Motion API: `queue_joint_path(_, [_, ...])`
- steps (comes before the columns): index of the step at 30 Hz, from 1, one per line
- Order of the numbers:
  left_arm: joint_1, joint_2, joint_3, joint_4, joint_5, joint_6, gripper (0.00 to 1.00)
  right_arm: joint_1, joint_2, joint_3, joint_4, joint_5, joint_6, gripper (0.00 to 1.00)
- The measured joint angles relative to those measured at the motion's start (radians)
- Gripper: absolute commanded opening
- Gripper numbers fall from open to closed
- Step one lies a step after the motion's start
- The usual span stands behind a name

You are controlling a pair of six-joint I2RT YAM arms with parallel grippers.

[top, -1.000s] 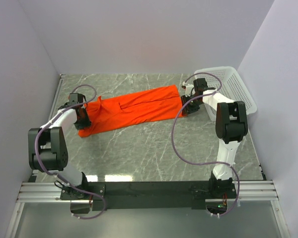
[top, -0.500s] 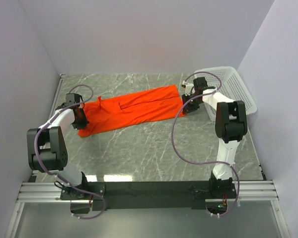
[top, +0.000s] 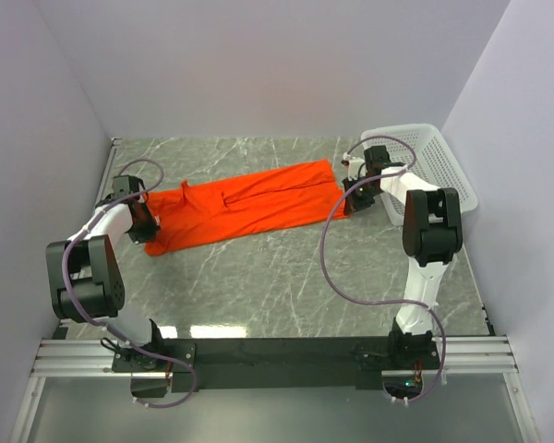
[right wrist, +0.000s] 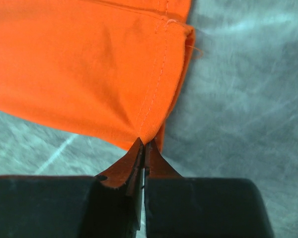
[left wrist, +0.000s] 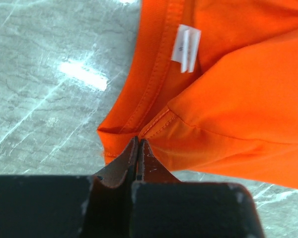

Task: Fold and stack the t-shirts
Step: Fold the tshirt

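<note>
One bright orange-red t-shirt [top: 245,203] lies folded into a long band across the far half of the marble table. My left gripper [top: 149,221] sits at the band's left end. In the left wrist view it [left wrist: 139,142] is shut on a seamed edge of the t-shirt [left wrist: 238,109], close to the collar and its white label [left wrist: 186,48]. At the band's right end, my right gripper [top: 348,197] is shut on the hemmed corner of the t-shirt [right wrist: 79,74], with the tips [right wrist: 144,144] pinching the cloth just above the tabletop.
A white mesh basket [top: 434,161] stands at the far right against the wall, just beyond the right arm. Walls close off the left, far and right sides. The arm bases and a metal rail line the near edge.
Both grippers have shut on the ends of the t-shirt. The left arm has drawn slightly to the left and the right slightly to the right, so the band now lies straighter.
</note>
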State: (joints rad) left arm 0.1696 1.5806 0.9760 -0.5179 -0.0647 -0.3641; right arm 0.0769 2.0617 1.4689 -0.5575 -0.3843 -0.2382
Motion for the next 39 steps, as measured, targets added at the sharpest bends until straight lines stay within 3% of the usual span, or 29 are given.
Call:
queue_joint_path(21, [0.043,-0.050,-0.071,-0.004,-0.033,-0.069,0.01,-0.040,-0.224,-0.266,-0.063,-0.043,-0.171,0.00])
queue_joint_path(39, [0.051,-0.076,-0.080,-0.036,-0.072,-0.124,0.01,-0.040,-0.384,-0.502,-0.077,-0.081,-0.213,0.00])
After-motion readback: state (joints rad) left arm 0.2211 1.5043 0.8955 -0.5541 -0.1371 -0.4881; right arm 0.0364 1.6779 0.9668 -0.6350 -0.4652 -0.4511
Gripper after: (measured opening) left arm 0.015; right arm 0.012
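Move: Both grippers already pinch the folded t-shirt's near corners; its middle lies about 31 cm right and 12 cm ahead of the left one, 32 cm left and 3 cm ahead of the right one. The neck label is some 7 cm ahead and 2 cm right of the left gripper. From the right gripper, the shirt's far-right corner is about 16 cm ahead and 5 cm left, the white basket 13 cm ahead and 24 cm right, all at roughly fingertip height. Keep both grippers shut on the shirt's near corners and pull the right one back towards the base about 15 cm, low over the table, easing a little to the right. Meanwhile draw the left gripper only some 3 cm back and 2 cm left, away from the right one, and turn both wrists about 10 degrees counter-clockwise. ##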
